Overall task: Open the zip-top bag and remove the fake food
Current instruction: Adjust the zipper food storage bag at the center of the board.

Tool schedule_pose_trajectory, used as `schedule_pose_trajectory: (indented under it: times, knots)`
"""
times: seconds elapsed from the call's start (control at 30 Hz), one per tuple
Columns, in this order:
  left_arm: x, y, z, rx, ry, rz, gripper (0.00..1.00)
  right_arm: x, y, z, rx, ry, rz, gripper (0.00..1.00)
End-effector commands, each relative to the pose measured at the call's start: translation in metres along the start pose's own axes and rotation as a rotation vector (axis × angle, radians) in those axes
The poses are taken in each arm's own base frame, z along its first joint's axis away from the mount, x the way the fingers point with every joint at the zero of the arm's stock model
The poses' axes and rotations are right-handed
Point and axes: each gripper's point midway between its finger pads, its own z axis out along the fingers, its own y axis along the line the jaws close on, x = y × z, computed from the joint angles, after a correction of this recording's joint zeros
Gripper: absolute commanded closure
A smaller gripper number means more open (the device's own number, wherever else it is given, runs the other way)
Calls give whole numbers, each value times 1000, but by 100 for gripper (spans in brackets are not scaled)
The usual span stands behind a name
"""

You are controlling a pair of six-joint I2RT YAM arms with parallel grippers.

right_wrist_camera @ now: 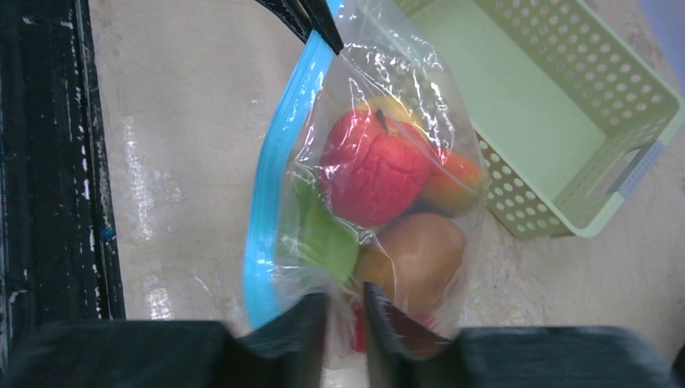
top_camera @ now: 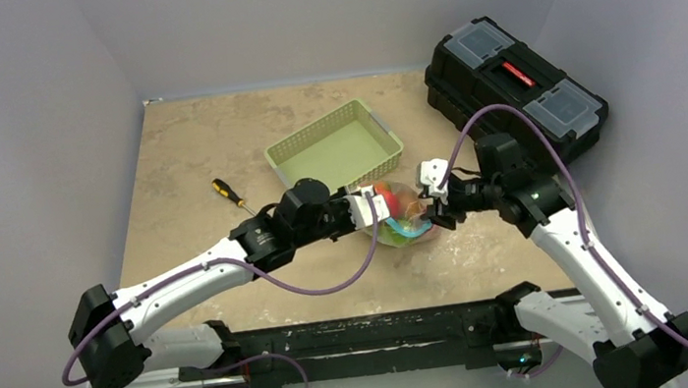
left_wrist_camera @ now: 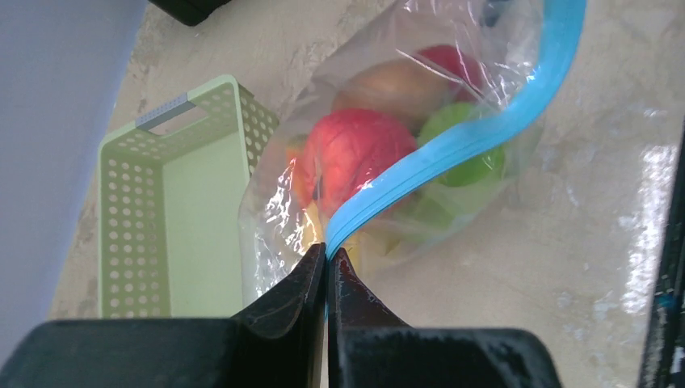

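Note:
The zip-top bag (top_camera: 404,214) lies on the table between my two grippers, just in front of the green basket. Through its clear plastic shows the fake food (left_wrist_camera: 355,149): a red apple (right_wrist_camera: 376,166), a green piece, a brown one and an orange one. My left gripper (left_wrist_camera: 327,249) is shut on one end of the light-blue zipper strip (left_wrist_camera: 476,129). At the bag's opposite end my right gripper (right_wrist_camera: 345,295) has its jaws a little apart, with loose bag film lying in the gap. The left gripper's fingertips (right_wrist_camera: 311,16) show at the top of the right wrist view.
A green perforated basket (top_camera: 358,174) stands just behind the bag, with nothing in it. A black toolbox (top_camera: 515,84) sits at the back right. A yellow-and-black screwdriver (top_camera: 229,194) lies left of the basket. The black base rail (right_wrist_camera: 48,162) runs along the near table edge.

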Motion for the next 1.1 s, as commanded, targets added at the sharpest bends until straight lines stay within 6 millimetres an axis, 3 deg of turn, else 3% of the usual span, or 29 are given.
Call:
schedule_pose_trajectory:
  times: [0.0, 0.1, 0.33, 0.4, 0.53, 0.67, 0.9, 1.07]
  knots:
    - [-49, 4, -16, 42, -100, -221, 100, -47, 6, -25, -48, -89, -77, 45]
    - [-57, 3, -16, 65, -82, -300, 100, -72, 9, -45, -51, -114, -112, 24]
    - [-68, 3, -9, 100, -23, -454, 100, -110, 23, -68, -105, -192, -102, 16]
    - [-64, 4, -7, 91, 1, -470, 100, -103, 6, -68, -21, -138, -75, 14]
    - [-59, 9, -10, 71, 13, -512, 100, -69, -34, -63, 187, 5, 3, 11]
    - [-56, 12, -18, 55, 7, -576, 100, -45, -62, -63, 349, 80, 76, 5]
    - [-41, 9, -19, 50, 32, -608, 100, -24, -90, -73, 478, 129, 118, 1]
    - [-33, 13, -19, 48, 33, -655, 100, -20, -96, -78, 483, 129, 129, 1]
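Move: The left hand already pinches the left end of the blue zip. The fruit in the bag hangs about 7 cm to its right and 12 cm lower, and the basket's middle is some 14 cm ahead, 6 cm left and 15 cm below. The right hand, fingers already parting, has the zip's right end about 2 cm below it and 1 cm back. From it the fruit is roughly 5 cm left, 2 cm ahead and 12 cm down. Upward and clear of the zip's right end goes the right hand, rising about 11 cm while its fingers spread fully, then swinging forward and right past the bag as it sinks about 5 cm and turns clockwise. The left hand keeps its pinch on the zip's left end, lifts some 4 cm with a brief drift right, eases partly back down and left, and tips its fingers down nearly 30 degrees. ##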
